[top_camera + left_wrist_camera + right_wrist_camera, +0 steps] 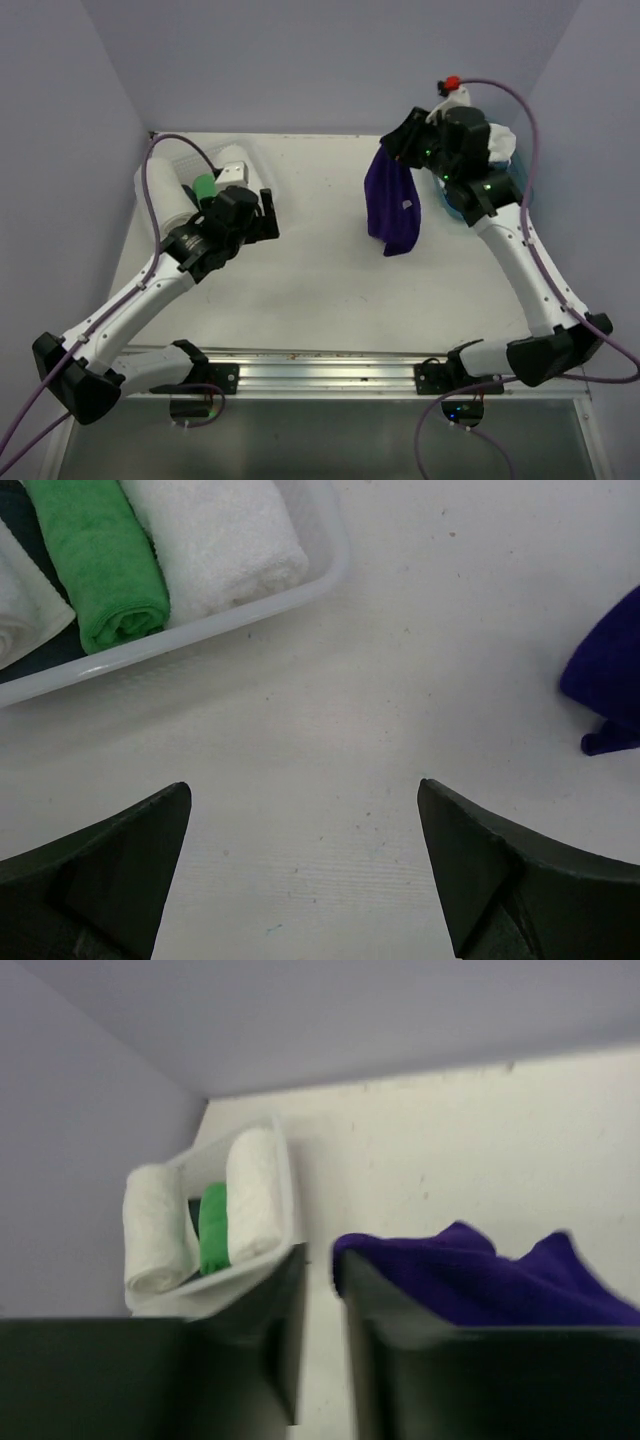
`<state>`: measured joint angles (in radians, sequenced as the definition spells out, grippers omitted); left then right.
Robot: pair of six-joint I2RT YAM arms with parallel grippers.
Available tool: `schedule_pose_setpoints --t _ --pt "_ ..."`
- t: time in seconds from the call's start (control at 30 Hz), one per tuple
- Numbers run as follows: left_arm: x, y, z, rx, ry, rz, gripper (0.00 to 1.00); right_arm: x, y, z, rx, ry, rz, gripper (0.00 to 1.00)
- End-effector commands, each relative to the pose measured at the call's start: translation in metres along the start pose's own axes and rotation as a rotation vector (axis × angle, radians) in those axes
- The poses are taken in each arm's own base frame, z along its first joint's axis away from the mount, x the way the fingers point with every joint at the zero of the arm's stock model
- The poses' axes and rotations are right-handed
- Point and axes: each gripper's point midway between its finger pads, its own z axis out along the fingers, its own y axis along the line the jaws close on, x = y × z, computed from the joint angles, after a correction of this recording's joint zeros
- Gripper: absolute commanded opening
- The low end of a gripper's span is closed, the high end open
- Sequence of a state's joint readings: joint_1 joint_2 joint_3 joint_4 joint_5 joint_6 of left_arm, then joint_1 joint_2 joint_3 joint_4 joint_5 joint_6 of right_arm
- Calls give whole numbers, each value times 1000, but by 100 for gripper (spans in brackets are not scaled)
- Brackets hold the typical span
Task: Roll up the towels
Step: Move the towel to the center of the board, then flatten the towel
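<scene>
A deep purple towel (395,205) hangs crumpled under my right gripper (398,148), above the table's back right. In the right wrist view the purple towel (500,1280) lies bunched against the outside of the right finger, and my right gripper (320,1255) shows a narrow gap with only bare table in it. My left gripper (267,212) hovers wide open over bare table (320,730) with nothing between its fingers (303,790). A rolled green towel (100,560) and a rolled white towel (215,540) lie in the white basket (200,630). The purple towel's edge (610,675) shows at the right.
The white basket (232,172) with the green roll (205,186) sits at the back left, close to the left gripper. A teal tub (455,208) holding white cloth (502,140) stands at the back right under the right arm. Walls enclose the table on three sides.
</scene>
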<state>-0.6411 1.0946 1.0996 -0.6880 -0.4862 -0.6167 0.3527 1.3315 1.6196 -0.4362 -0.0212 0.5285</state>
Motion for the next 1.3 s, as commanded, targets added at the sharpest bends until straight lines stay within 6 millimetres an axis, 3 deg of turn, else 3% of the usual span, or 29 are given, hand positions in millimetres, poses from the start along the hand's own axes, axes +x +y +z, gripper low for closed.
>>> schedule_pose_setpoints --t 0.0,0.07,0.17,0.23,0.27,0.33,0.37,0.47,0.5,0.57,0.63,0.67,0.7,0.77,0.8,0.87,0.9,0.97,1.03,1.07,1.13,1.27 --pt "-3 -24 16 52 30 11 100 98 -18 42 45 227 33 39" --pt "14 -43 24 120 93 25 100 140 -46 50 138 338 15 45" --pt "40 -60 32 188 177 29 100 171 -89 35 273 396 -48 55" --pt "57 -75 34 261 220 23 99 164 -113 21 329 369 -61 63" --pt "60 -87 37 298 222 3 99 178 -129 12 363 399 -57 64" --pt "78 -104 38 360 270 -6 98 176 -157 -1 407 398 -14 64" --pt "86 -117 42 390 284 -6 97 191 -171 -9 433 432 -1 64" --pt "112 -143 54 440 361 -3 95 208 -194 -20 473 475 19 68" --pt "110 -157 56 467 351 -7 94 213 -196 -20 477 487 23 72" --pt "128 -172 68 485 416 -2 93 225 -201 -18 479 511 39 75" --pt "115 -188 76 489 397 -13 91 229 -203 -14 480 517 53 76" --pt "120 -192 86 478 410 -8 91 234 -206 -11 487 530 54 76" --pt "105 -205 87 500 381 -17 90 234 -208 -8 489 526 55 76" --pt "109 -210 103 468 392 -13 90 239 -213 -3 501 540 58 76" --pt "93 -222 106 477 367 -28 90 240 -214 0 502 539 62 75" --pt "102 -226 123 444 399 -22 88 242 -216 4 501 544 70 75" --pt "90 -234 126 456 382 -37 88 247 -219 7 510 556 78 75" --pt "97 -237 141 444 406 -48 87 250 -218 10 500 565 95 75" --pt "90 -244 148 450 400 -64 86 252 -217 11 496 568 104 75" --pt "99 -239 160 420 429 -62 85 252 -218 11 496 568 108 75" --pt "91 -245 169 415 420 -59 82 253 -218 12 493 570 116 75" --pt "103 -242 192 359 450 -29 68 255 -222 13 498 577 126 75"
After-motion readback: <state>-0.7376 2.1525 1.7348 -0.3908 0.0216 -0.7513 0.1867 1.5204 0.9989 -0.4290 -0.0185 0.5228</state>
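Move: The purple towel hangs from the tips of the raised right gripper, its middle some 20 cm below and 5 cm back of that hand. The spot of open board for it lies about 39 cm below, 4 cm back and 2 cm left; the blue basket is around 25 cm right, 7 cm ahead and 36 cm below. From the left gripper the towel's middle is about 30 cm right, 5 cm ahead and at its height; the white basket is 12 cm left, 11 cm ahead and 17 cm below. Open the right gripper to let go of the towel while dropping about 34 cm, fingers tipping some 45 degrees further down, swinging briefly left, then right to stop open beside the towel's right edge. Bring the open left gripper about 27 cm right, dipping first, then reaching forward over the towel's left part, pitched further down and turned clockwise, its fingers starting to close. ##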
